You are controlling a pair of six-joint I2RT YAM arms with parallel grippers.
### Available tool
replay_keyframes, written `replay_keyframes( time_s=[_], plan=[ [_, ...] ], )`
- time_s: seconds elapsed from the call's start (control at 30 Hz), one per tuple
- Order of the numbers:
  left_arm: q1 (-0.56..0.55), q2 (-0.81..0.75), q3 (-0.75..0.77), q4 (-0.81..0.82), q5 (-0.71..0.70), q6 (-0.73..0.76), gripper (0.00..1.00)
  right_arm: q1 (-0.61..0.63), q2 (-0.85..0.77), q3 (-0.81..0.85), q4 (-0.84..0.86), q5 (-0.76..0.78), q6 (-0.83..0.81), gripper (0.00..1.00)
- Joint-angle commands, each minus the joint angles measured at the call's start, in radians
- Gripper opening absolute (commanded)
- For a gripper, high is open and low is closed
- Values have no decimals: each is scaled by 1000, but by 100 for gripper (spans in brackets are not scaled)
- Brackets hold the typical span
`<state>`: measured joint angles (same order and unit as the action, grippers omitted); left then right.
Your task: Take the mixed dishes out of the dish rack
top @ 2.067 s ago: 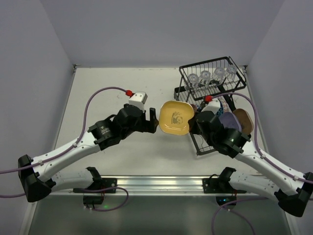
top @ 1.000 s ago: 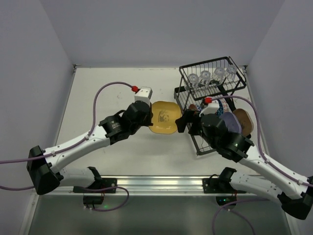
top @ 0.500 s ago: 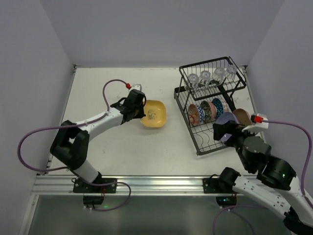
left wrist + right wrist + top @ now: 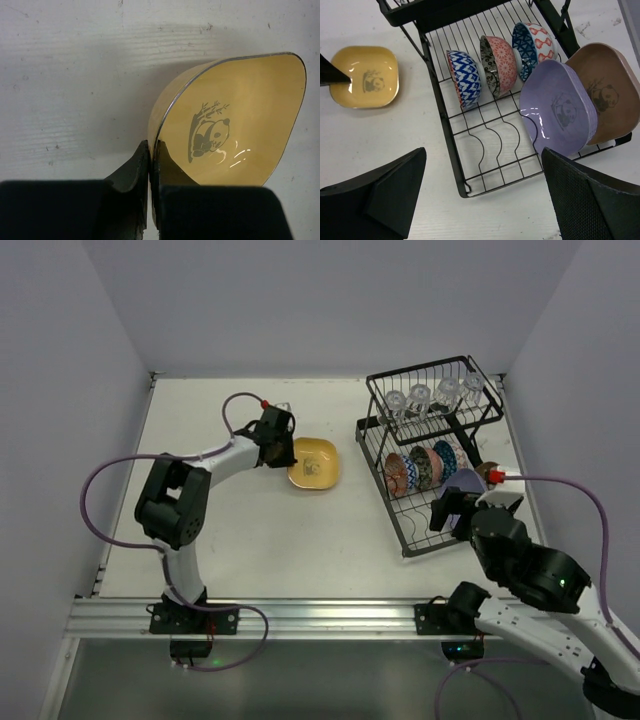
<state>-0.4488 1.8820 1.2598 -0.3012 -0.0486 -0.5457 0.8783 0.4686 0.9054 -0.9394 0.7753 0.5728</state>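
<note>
My left gripper [image 4: 150, 147] is shut on the near rim of the yellow plate [image 4: 235, 115], which has a panda print. The yellow plate [image 4: 314, 463] sits low at the table left of the dish rack [image 4: 400, 530], my left gripper [image 4: 288, 454] at its left edge. My right gripper [image 4: 484, 150] hangs open and empty above the rack's front wires [image 4: 447, 140]. In the lower tray stand three bowls: blue zigzag [image 4: 465, 77], pink-red [image 4: 501, 65], blue and orange [image 4: 532, 42]. Beside them lean a lavender plate [image 4: 560, 112] and a tan-brown plate [image 4: 610, 100]. Glass cups [image 4: 432, 397] sit in the upper basket.
The rack fills the right back part of the white table [image 4: 240, 540]. Grey walls close in the left, back and right sides. The left arm's purple cable [image 4: 100, 490] loops over the left of the table.
The left arm has carried the yellow plate left, away from the rack, and lowered it. The right arm has pulled back toward the near edge, its gripper open.
</note>
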Motion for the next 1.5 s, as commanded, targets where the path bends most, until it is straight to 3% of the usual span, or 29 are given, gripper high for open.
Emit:
replay_keyframes(
  time_s=[0.0,0.2,0.43,0.57,0.7,0.87,0.97,1.07,1.1,1.13,1.27,1.47],
  plan=[
    [16,46,73,-59,26,78,3,-16,83,52,-10,12,-51,99],
    [18,45,61,-90,-8,84,23,-158,252,76,10,-96,-154,99],
    [25,-66,0,-108,-65,73,62,-222,304,79,59,-127,-237,99],
    [19,-274,-109,-108,-68,30,81,-225,357,89,24,58,-283,99],
    [-10,-536,-220,-125,-106,6,100,-226,340,3,98,160,-523,99],
    [-36,-896,-292,-203,-105,24,100,-254,298,-95,186,156,-712,99],
    [-37,-1018,-307,-274,-85,87,100,-292,327,-120,240,148,-766,96],
    [-37,-1078,-303,-334,-88,160,100,-326,396,-117,252,113,-804,84],
    [-37,-1092,-304,-337,-91,177,100,-331,412,-115,254,116,-807,59],
    [-39,-1116,-322,-335,-100,191,100,-335,426,-114,258,134,-812,53],
    [-59,-1163,-416,-260,-103,188,100,-387,447,-138,319,50,-873,55],
    [-108,-1164,-427,-274,-149,170,100,-443,453,-180,412,68,-968,52]
  ],
)
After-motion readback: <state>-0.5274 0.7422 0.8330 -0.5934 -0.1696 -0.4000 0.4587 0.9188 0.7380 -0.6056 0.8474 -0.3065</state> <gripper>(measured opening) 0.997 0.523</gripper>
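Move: My left hand still pinches the yellow dish by its left rim; the dish's middle is about 6 cm to the right and 1 cm lower, with the blue-white bowl in the rack some 29 cm right and 6 cm nearer. The purple bowl lies about 11 cm ahead, 9 cm right and 15 cm below my empty right hand; the brown bowl is 7 cm right of it and 2 cm farther, the teal bowl 10 cm beyond and 3 cm left. I open my left fingers wide to let go of the yellow dish, then lift clear and swing back towards my base and leftward, ending some 17 cm up and 17 cm back. Meanwhile my right hand dips forward, then shifts right towards the purple bowl's right-hand rim, about 13 cm in all, rolling its left side down some 55 degrees and narrowing its fingers to half open, not yet touching. ##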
